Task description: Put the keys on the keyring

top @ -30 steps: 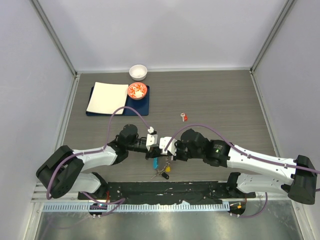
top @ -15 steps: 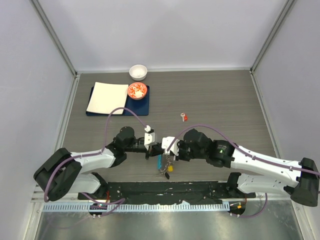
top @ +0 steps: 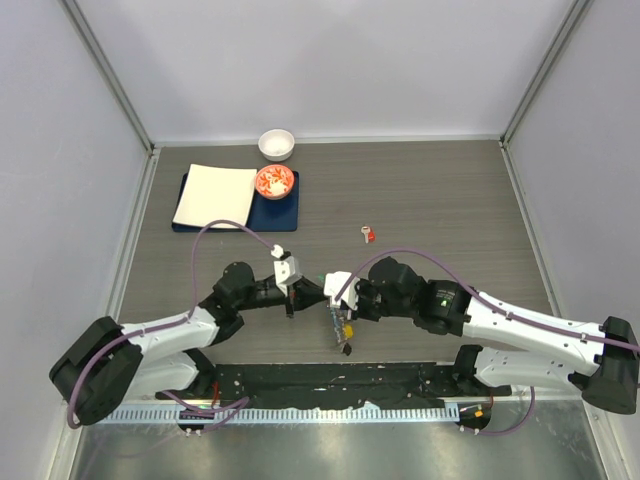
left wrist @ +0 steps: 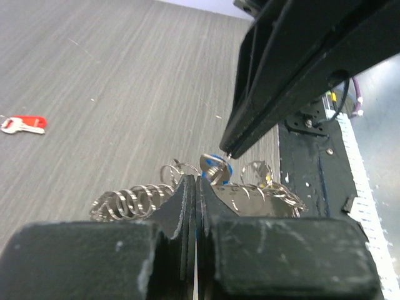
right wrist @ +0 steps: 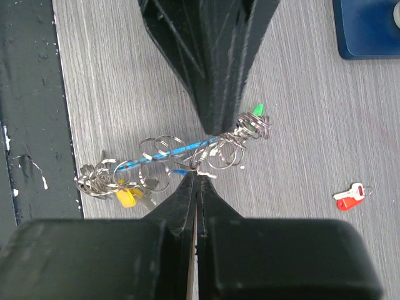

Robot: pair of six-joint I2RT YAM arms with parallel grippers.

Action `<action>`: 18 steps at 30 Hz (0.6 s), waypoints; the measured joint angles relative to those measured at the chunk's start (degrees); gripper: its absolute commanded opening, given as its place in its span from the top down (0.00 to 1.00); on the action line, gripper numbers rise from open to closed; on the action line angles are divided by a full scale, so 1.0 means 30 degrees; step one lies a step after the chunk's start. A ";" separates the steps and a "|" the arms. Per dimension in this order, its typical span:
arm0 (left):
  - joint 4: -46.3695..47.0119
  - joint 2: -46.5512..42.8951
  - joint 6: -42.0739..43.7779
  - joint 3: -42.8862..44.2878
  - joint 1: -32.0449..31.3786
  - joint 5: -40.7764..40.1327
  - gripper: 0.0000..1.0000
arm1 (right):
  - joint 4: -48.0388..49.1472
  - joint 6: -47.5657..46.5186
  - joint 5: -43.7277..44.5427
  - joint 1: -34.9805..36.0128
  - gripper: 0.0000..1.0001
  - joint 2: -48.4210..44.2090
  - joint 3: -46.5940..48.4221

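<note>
The keyring, a bunch of silver rings and keys with a light-blue strip, a yellow tag and a green tag, is stretched between both grippers near the table's front edge. My left gripper is shut on its green-tag end. My right gripper is shut on one of its middle rings. A small dark-blue piece lies by the right fingertips; I cannot tell if it is the blue key. The red key lies alone on the table, farther back; it also shows in the wrist views.
At the back left, a dark-blue mat carries a white cloth and an orange bowl. A white bowl stands behind them. The black base strip runs just below the keyring.
The left gripper has shut on the keyring and its arm has drawn back to the left. The bunch has shifted right and now hangs between the two grippers.
</note>
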 measured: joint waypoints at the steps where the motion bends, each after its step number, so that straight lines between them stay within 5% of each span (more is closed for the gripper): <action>1: 0.0036 -0.0197 -0.0146 -0.0007 0.0000 -0.0204 1.00 | 0.0036 0.0022 -0.0015 0.0000 0.99 0.0000 0.0000; 10: 0.0430 -0.0976 -0.0670 -0.0007 0.0015 -0.1056 0.99 | 0.0619 0.0117 -0.0073 0.0000 0.99 0.0168 -0.0160; 18: 0.0197 -0.0976 -0.0029 -0.0270 0.0015 -0.0554 0.74 | 0.0954 0.0153 0.0051 0.0007 0.99 0.0262 -0.0182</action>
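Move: The wire loop of the keyring in the right fingertips is about 2 cm to the right of the shut left fingertips, 1 cm back and 1 cm lower; it lies right at the right hand's own point. The blue key hangs 3 cm right, 1 cm back and 3 cm below the left hand, and the yellow tag some 7 cm back, 5 cm right and 4 cm lower. The red-tagged key lies on the table, about 18 cm ahead, 10 cm right and 14 cm down. The right fingers keep their pinch on the keyring's loop, easing barely 1 cm leftward. Close beside them the left hand, still shut, rises about 2 cm and edges slightly forward, pauses, then opens its fingers to roughly a fifth while sinking back nearly 1 cm, its wrist almost unturned. ##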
